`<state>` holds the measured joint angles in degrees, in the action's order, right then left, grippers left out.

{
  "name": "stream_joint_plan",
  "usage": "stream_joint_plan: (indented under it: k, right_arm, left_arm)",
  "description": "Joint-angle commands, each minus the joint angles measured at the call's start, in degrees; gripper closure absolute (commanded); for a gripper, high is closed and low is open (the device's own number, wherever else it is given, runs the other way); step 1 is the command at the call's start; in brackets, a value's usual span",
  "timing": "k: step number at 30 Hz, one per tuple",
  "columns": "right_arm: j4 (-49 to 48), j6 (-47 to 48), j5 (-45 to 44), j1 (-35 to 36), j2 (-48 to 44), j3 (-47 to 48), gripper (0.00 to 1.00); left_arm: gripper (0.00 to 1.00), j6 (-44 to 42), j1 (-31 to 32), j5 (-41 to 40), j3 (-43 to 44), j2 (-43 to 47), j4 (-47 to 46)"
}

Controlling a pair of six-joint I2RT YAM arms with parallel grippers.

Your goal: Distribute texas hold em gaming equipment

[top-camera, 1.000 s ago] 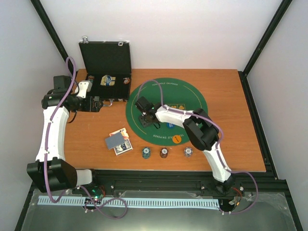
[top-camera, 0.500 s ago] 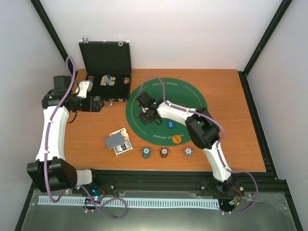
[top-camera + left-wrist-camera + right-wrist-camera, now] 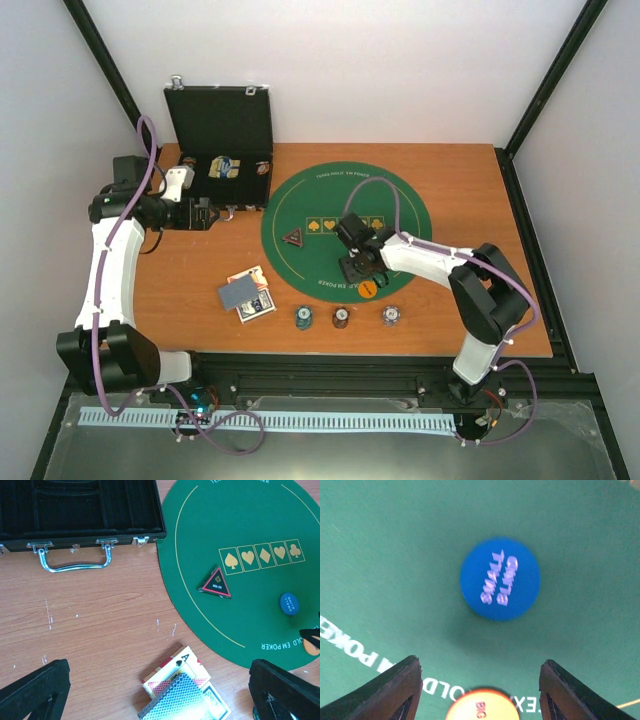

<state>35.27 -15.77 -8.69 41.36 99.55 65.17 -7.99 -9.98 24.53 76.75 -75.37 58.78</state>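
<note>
My right gripper (image 3: 356, 268) hangs open over the green mat (image 3: 400, 200), nothing between its fingers (image 3: 395, 690). In the right wrist view the blue disc (image 3: 500, 577) lies just ahead of the jaws and the orange disc (image 3: 482, 711) lies below, between them. The dark red-edged triangular token (image 3: 293, 238) rests alone on the mat's left part. Playing cards (image 3: 247, 294) lie stacked on the wood, with three stacks of striped poker chips (image 3: 341, 318) in a row near the front edge. My left gripper (image 3: 207, 215) is wide open beside the case, high above the cards (image 3: 182, 692).
The black hinged case (image 3: 222, 125) stands open at the back left, its metal handle (image 3: 75, 565) facing the table. The mat's printed suit boxes (image 3: 262, 555) lie beyond the token (image 3: 216, 583). Bare wood (image 3: 480, 300) stretches to the right of the mat.
The right arm swung from the mat's left part to above the blue disc, leaving the triangular token lying there, and its jaws opened wider. The left arm stayed put.
</note>
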Motion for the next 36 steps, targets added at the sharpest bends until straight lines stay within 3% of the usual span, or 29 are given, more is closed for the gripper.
stream_joint_plan:
  k: [1,12,22,28,36]
  right_arm:
    - [-2.45,-1.7,0.68,-1.3,0.52,-3.03,0.36]
    - [-4.75,-0.13,2.59,-3.53,8.37,0.8,0.49]
    - [-6.74,1.87,3.34,-8.4,14.25,5.17,0.72]
    - [-5.89,2.23,3.21,-12.21,19.66,13.76,0.79]
    - [-1.45,3.3,-0.9,-13.12,30.56,31.58,0.78]
  left_arm:
    - [0.0,0.11,-0.34,2.22,0.96,0.14,-0.21]
    - [0.0,-5.05,-0.37,4.42,1.36,0.95,3.0]
    - [0.0,-5.29,-0.34,3.95,0.31,1.12,2.65]
    - [0.0,-4.35,-0.31,2.97,-0.14,0.99,1.49]
    - [0.0,-4.69,-0.34,3.1,-0.88,0.04,0.6]
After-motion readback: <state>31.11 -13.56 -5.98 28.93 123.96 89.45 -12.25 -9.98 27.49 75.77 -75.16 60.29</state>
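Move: The small blind button lies about 4 cm straight ahead of the right hand and 5 cm below it. At the same level, the big blind button is some 5 cm back and 3 cm right, the printed card row about 14 cm ahead and 2 cm left, and the all-in triangle 11 cm ahead and 16 cm left. From the left hand, the small blind button is roughly 36 cm right, 2 cm ahead and 23 cm below. Right hand sinks about 4 cm, fingers closing, then pushes the small blind button forward, travelling 15 cm. ##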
